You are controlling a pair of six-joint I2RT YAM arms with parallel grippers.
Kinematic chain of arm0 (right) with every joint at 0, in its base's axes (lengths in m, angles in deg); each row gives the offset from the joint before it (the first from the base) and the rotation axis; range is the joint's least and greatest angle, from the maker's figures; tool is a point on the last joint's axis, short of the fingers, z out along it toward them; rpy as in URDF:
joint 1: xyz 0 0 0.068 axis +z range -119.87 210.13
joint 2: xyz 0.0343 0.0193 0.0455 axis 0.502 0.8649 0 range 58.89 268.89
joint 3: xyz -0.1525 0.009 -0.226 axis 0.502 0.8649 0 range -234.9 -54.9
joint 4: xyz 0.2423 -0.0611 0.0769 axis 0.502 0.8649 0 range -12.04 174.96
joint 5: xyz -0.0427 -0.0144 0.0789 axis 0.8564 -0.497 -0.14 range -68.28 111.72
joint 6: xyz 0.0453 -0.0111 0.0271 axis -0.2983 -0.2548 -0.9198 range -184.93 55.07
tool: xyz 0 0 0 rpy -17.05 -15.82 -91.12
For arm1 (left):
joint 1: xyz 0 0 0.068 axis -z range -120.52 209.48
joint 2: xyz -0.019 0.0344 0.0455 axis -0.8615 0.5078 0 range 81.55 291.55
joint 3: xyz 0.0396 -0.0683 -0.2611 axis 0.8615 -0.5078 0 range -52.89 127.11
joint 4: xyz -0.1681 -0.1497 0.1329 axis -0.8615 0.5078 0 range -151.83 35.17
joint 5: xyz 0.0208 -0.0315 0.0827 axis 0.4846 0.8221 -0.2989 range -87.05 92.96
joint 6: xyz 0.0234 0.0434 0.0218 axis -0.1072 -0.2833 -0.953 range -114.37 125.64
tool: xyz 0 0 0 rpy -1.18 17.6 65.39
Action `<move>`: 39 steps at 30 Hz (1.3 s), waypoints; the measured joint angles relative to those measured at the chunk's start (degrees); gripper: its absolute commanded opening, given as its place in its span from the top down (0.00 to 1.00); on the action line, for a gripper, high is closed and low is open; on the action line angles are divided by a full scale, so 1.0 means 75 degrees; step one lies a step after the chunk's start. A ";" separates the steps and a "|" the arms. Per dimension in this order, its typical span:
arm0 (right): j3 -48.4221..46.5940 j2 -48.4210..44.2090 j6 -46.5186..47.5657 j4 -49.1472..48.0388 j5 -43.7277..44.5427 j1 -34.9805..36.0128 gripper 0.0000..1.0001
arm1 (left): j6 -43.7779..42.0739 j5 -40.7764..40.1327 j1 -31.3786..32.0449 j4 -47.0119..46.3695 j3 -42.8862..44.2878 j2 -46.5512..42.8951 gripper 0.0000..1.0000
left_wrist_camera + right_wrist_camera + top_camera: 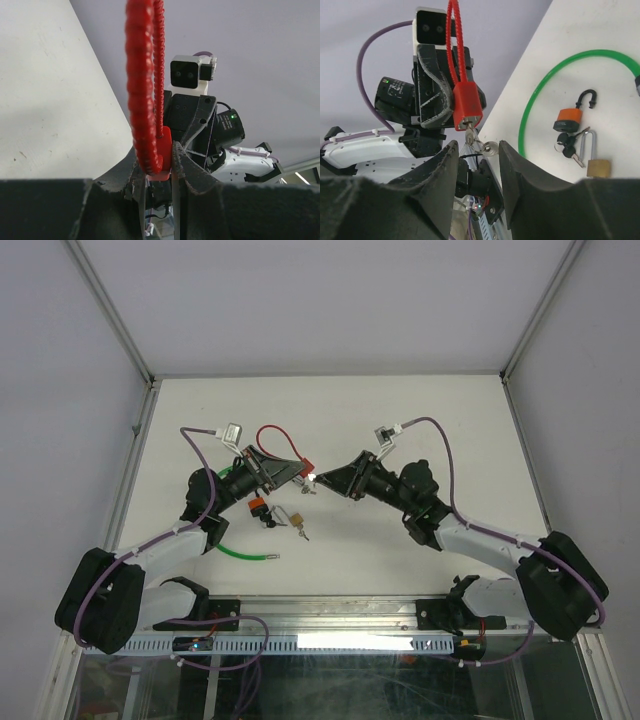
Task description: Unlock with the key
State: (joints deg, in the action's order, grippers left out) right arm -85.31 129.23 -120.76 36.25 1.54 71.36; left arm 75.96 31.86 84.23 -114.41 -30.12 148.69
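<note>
A red padlock [466,106] with a red cable shackle [145,75] is held above the table, and my left gripper [159,156] is shut on its body [162,150]. A silver key [470,134] sticks in the keyhole on the lock's underside. A second key [489,148] dangles from it on a ring. My right gripper [478,146] is open just below the lock, one finger on each side of the hanging keys and not gripping them. In the top view the two grippers meet at mid-table around the lock [307,468].
On the table lie an orange padlock [568,118] with black keys [566,142], a brass padlock [598,166] and a green cable loop [540,90]. From above they sit just in front of the left gripper, at the orange padlock [258,506].
</note>
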 measured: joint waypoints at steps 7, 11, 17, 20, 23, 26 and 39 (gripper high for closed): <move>-0.0020 0.0265 -0.0283 -0.0597 -0.0236 0.0000 0.64 | 0.0099 0.0017 -0.0003 -0.0172 -0.0015 0.0000 1.00; -0.0029 0.0391 -0.0373 -0.0764 -0.0289 0.0000 0.68 | 0.0111 0.0020 0.0000 -0.0204 -0.0017 0.0000 1.00; -0.0108 0.0548 -0.0458 -0.0991 -0.0376 0.0038 0.77 | 0.0111 0.0020 0.0000 -0.0204 -0.0017 0.0000 1.00; -0.0117 0.0612 -0.0527 -0.1169 -0.0376 0.0044 0.83 | 0.0111 0.0017 0.0000 -0.0204 -0.0023 0.0000 1.00; -0.0117 0.0667 -0.0583 -0.1285 -0.0376 0.0041 0.90 | 0.0111 0.0017 0.0000 -0.0207 -0.0029 0.0000 1.00; -0.0117 0.0688 -0.0627 -0.1297 -0.0376 0.0041 0.98 | 0.0114 0.0017 0.0000 -0.0213 -0.0029 0.0000 1.00; -0.0175 0.0688 -0.0460 -0.1230 -0.0414 0.0029 1.00 | 0.0082 -0.0082 0.0108 -0.0256 -0.0032 0.0000 1.00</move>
State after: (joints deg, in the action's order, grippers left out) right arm -86.62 134.39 -124.21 27.02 -1.57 71.58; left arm 76.57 31.25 85.04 -116.33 -30.36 148.69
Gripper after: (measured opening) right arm 0.009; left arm 0.188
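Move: The key sits in the end of the red padlock that the left hand already holds, its bow between the open right fingertips, about 2 cm left of the right hand point and 1 cm above it. The red padlock's middle is about 4 cm left, 1 cm farther out and 1 cm up. On the table some 20 cm below the right hand lie the brass padlock, 6 cm left and 5 cm back, and the orange padlock, 14 cm left and 2 cm back. From the left hand the key is roughly 3 cm right and 2 cm back, about 1 cm lower. Easing left and up by about 1.5 cm each, towards the red padlock's keyhole end, the right hand shuts its fingers from under half open to fully closed and pinches the key's bow. It rolls only some 5 degrees on the way, then stays there closed, while the left hand holds the red padlock practically still. ##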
